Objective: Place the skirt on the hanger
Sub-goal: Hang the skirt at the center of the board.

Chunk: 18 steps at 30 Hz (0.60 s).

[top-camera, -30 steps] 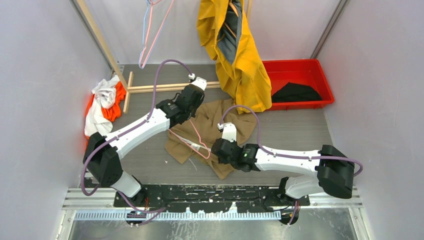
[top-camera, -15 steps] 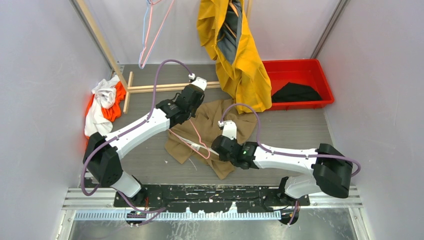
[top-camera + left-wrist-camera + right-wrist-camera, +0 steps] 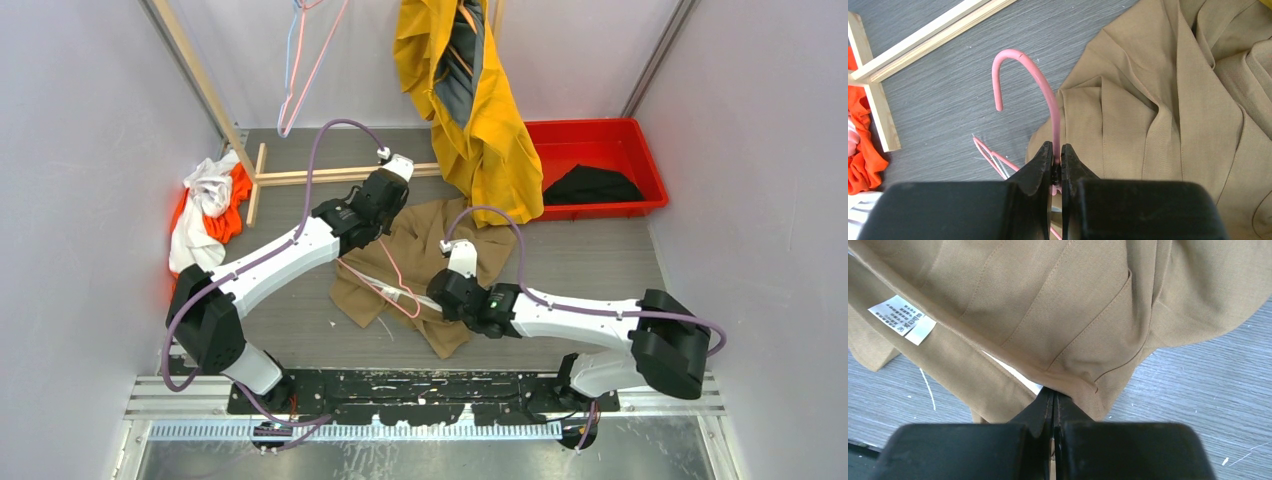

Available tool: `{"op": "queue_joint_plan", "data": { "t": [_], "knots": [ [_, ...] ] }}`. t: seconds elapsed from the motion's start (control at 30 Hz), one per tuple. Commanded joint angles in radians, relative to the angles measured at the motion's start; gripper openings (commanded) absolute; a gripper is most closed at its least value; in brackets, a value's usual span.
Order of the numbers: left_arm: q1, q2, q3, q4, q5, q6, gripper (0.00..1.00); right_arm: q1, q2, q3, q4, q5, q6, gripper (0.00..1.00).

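The tan skirt point(image 3: 405, 250) lies crumpled on the grey floor between my two arms. A pink wire hanger point(image 3: 1040, 85) rests partly on it, its hook curling over bare floor to the skirt's left. My left gripper point(image 3: 1057, 150) is shut on the hanger's neck just below the hook; in the top view it point(image 3: 378, 228) sits at the skirt's upper left edge. My right gripper point(image 3: 1053, 391) is shut at the skirt's point(image 3: 1048, 315) waistband edge near a white label point(image 3: 903, 320), its tips tucked under the fabric. From above, this gripper point(image 3: 443, 298) is over the skirt's lower right part.
A yellow coat point(image 3: 470, 100) hangs at the back, touching the skirt's far edge. A red bin point(image 3: 600, 150) with a black garment stands back right. A wooden rack foot point(image 3: 300, 175) and an orange and white clothes pile point(image 3: 205, 210) lie at the left. More hangers point(image 3: 295, 70) dangle above.
My right gripper's jaws have closed at the skirt's waistband, and that arm has shifted slightly toward the back. The left arm and hanger have not moved.
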Motion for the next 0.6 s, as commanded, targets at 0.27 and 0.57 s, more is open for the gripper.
{"op": "queue_joint_plan", "data": {
  "t": [0.27, 0.57],
  "knots": [
    [0.008, 0.076, 0.035, 0.017, -0.058, -0.015, 0.0, 0.012, -0.273, -0.144, 0.093, 0.06, -0.01, 0.01],
    [0.008, 0.163, 0.074, 0.025, -0.086, -0.019, 0.0, 0.059, -0.426, -0.226, 0.165, 0.097, -0.043, 0.02]
  ]
}}
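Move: The left hand already grips the pink hanger by its neck; the skirt's waist opening, its target, has its middle about 10 cm back, 1 cm to the right and 13 cm below. The rack's bottom bar is some 11 cm ahead, 7 cm to the left and 17 cm below it. The right hand already pinches the waistband near its right end; the hanger's right corner is level with it, about 4 cm left and 5 cm up, the skirt label 3 cm ahead, 10 cm left and 3 cm down. Keeping its pinch, the right hand lifts the waistband edge about 4 cm while drawing it some 2 cm to the right and slightly back, the wrist rolling its left side up and tipping the fingers up, some 15 degrees in all. After a brief hold the left hand, fingers still shut on the hanger's neck, lowers the hanger almost straight down about 5 cm towards the waist opening, tilting only slightly. ##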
